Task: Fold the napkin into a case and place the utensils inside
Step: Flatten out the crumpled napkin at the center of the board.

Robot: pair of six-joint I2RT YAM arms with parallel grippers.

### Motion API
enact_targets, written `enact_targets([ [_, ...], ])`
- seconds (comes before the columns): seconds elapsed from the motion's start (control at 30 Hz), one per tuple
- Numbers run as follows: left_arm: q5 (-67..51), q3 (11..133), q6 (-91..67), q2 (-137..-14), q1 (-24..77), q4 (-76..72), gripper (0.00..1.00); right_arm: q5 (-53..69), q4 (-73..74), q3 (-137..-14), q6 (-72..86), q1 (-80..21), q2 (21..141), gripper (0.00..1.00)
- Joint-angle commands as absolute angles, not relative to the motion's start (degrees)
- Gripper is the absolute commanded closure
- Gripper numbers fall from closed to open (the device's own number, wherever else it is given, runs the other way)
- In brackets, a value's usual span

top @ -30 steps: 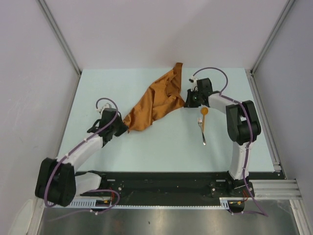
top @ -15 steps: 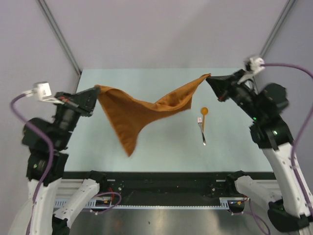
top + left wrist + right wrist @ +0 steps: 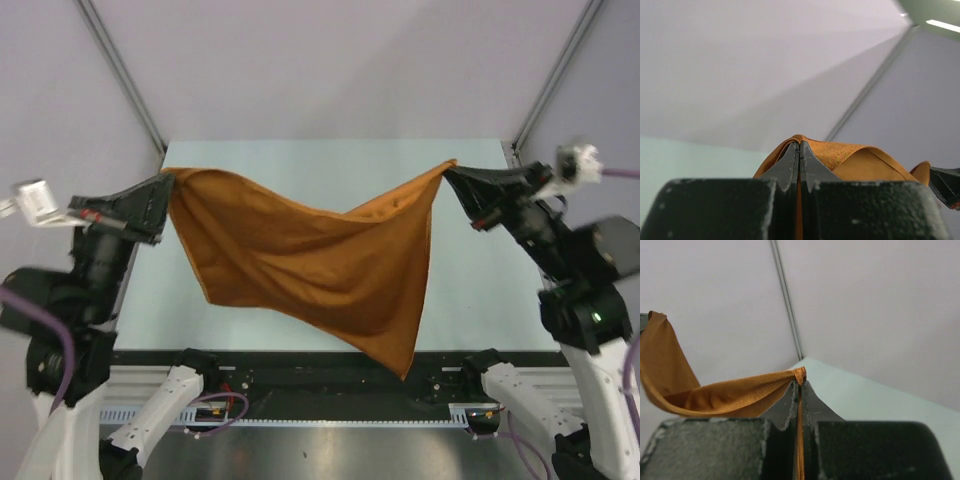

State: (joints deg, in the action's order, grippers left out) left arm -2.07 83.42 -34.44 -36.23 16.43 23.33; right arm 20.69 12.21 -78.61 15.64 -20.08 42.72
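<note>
The rust-orange napkin hangs spread out in the air above the table, stretched between my two raised arms, its lower corner dangling toward the near edge. My left gripper is shut on its left corner. In the left wrist view the cloth bunches over my left gripper. My right gripper is shut on the right corner. The right wrist view shows that corner pinched at my right gripper, with cloth sagging to the left. The utensils are hidden behind the napkin.
The pale green table is bounded by grey walls with metal corner posts. The black base rail runs along the near edge.
Both arms have risen and spread apart, pulling the napkin from a crumpled heap on the table into a wide hanging sheet. It now covers the fork and spoon that showed before.
</note>
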Motion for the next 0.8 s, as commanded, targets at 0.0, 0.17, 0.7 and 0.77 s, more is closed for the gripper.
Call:
enact_targets([
  [0.0, 9.6, 75.1, -34.0, -44.5, 16.1, 27.0, 1.00, 18.6, 8.0, -71.0, 17.8, -19.1, 53.0, 1.00],
  [0.17, 19.6, 69.2, -37.0, -59.9, 14.5, 25.6, 1.00, 21.2, -2.3, -68.2, 20.2, -14.9, 69.3, 1.00],
  [0.7, 25.6, 91.7, -34.3, -105.7, 5.4, 24.0, 0.27, 20.9, 9.7, -110.6, 16.5, -12.1, 127.2, 0.37],
  [0.77, 25.8, 96.0, -33.8, -105.8, 5.4, 29.0, 0.11, 18.4, 15.6, -112.3, 15.0, -12.1, 127.1, 0.24],
])
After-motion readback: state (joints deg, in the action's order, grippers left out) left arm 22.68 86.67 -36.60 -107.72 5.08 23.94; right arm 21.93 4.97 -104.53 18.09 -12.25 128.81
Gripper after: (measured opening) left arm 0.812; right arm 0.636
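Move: The napkin hangs stretched from both shut grippers, high over the board. The left hand's corner is bound for a spot about 34 cm ahead, 9 cm to its left and 53 cm below. The right hand's corner goes to a spot some 39 cm ahead, 6 cm left and 51 cm below; near its way the fork lies about 12 cm ahead and 2 cm right, the orange spoon 18 cm ahead and 4 cm right, both some 51 cm down. The napkin is swung out and laid over the board: both hands sweep forward and down together, about 35–40 cm out and 42 cm down, keeping their pinch on its far corners while the wrists tip downward some 50–65 degrees; the left hand also turns counter-clockwise and edges left late on. Near the bottom the fingers open, left first and wider, and let the corners go. ##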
